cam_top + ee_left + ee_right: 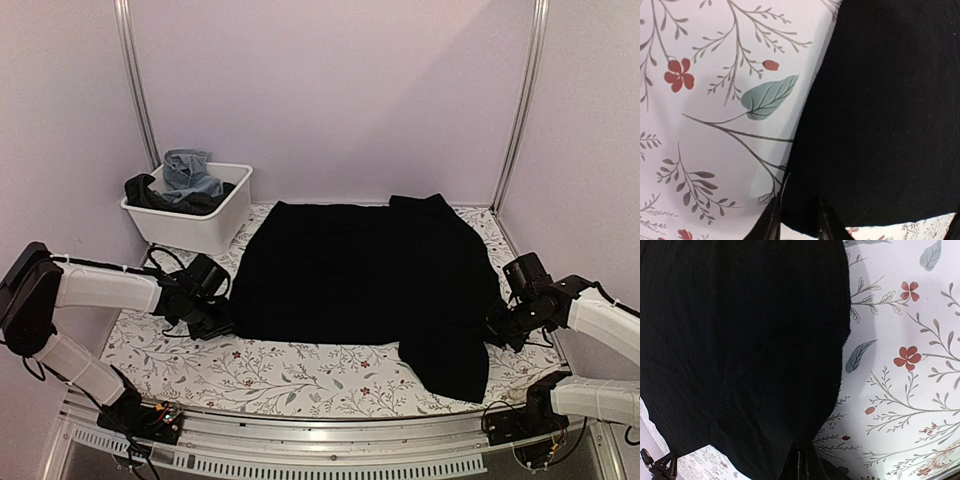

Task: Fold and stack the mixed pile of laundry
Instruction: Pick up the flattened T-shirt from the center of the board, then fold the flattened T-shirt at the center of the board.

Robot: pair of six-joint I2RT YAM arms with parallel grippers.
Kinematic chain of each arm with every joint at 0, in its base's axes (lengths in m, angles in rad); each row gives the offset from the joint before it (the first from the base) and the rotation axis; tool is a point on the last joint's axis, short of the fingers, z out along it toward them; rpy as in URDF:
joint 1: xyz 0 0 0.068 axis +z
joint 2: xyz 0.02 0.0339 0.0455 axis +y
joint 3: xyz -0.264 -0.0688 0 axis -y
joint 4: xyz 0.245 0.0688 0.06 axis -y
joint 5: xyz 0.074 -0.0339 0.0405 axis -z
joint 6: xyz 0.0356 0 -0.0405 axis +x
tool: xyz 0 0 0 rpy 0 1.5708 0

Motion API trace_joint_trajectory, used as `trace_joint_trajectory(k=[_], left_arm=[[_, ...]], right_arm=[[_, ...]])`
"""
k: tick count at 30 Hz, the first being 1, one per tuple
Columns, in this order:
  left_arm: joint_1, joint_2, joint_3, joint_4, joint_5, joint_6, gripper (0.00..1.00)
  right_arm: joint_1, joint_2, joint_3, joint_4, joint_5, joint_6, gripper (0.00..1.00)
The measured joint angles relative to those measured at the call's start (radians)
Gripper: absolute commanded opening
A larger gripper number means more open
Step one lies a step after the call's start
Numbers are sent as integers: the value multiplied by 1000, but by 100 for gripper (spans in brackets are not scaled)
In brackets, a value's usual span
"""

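A large black cloth (365,275) lies spread flat over the flowered table, with a flap hanging toward the near right. My left gripper (213,318) is at the cloth's near left corner. In the left wrist view the left gripper (799,222) is open, one finger on each side of that corner of the cloth (880,110), low on the table. My right gripper (497,328) is at the cloth's right edge. In the right wrist view the right gripper (801,465) is shut on the cloth's edge (740,340), which draws in toward the fingers.
A white plastic bin (190,228) stands at the back left, holding light blue jeans (190,172) and dark clothes (145,192). The flowered table top (300,370) shows in front of the cloth. Walls and metal posts close in the back and sides.
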Motion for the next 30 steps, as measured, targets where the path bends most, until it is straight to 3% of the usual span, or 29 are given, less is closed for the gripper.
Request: trace_joint_trajectory(k=[4, 17, 30], left_arm=[[-3, -18, -7, -34, 4, -14, 0], [0, -101, 42, -136, 16, 6, 0], [89, -10, 219, -128, 26, 134, 0]], right_arm=[[0, -18, 0, 0, -5, 2, 0], [-5, -108, 67, -51, 9, 2, 0], [-209, 58, 166, 10, -18, -143, 0]])
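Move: My left hand is already low at the T-shirt's near-left corner, which lies between my half-closed fingers, about 1 cm below the hand point. From there the shirt's middle is roughly 15 cm ahead and 24 cm to the right; the laundry basket stands some 29 cm ahead and 8 cm left. My right hand already holds the near-right edge. From it the shirt's middle lies about 18 cm ahead, 22 cm left and 5 cm below, and the sleeve flap some 6 cm back and 8 cm left. I shut my left fingers on the T-shirt's near-left corner while drawing that hand back a good centimetre, then carry the corner about 6 cm up and as far forward. My right hand keeps its pinch and rises with it, some 5 cm up and 5 forward over the board, drifting 3 or 4 cm outward to the right late on, its fingers tipping about 10 degrees farther forward. ##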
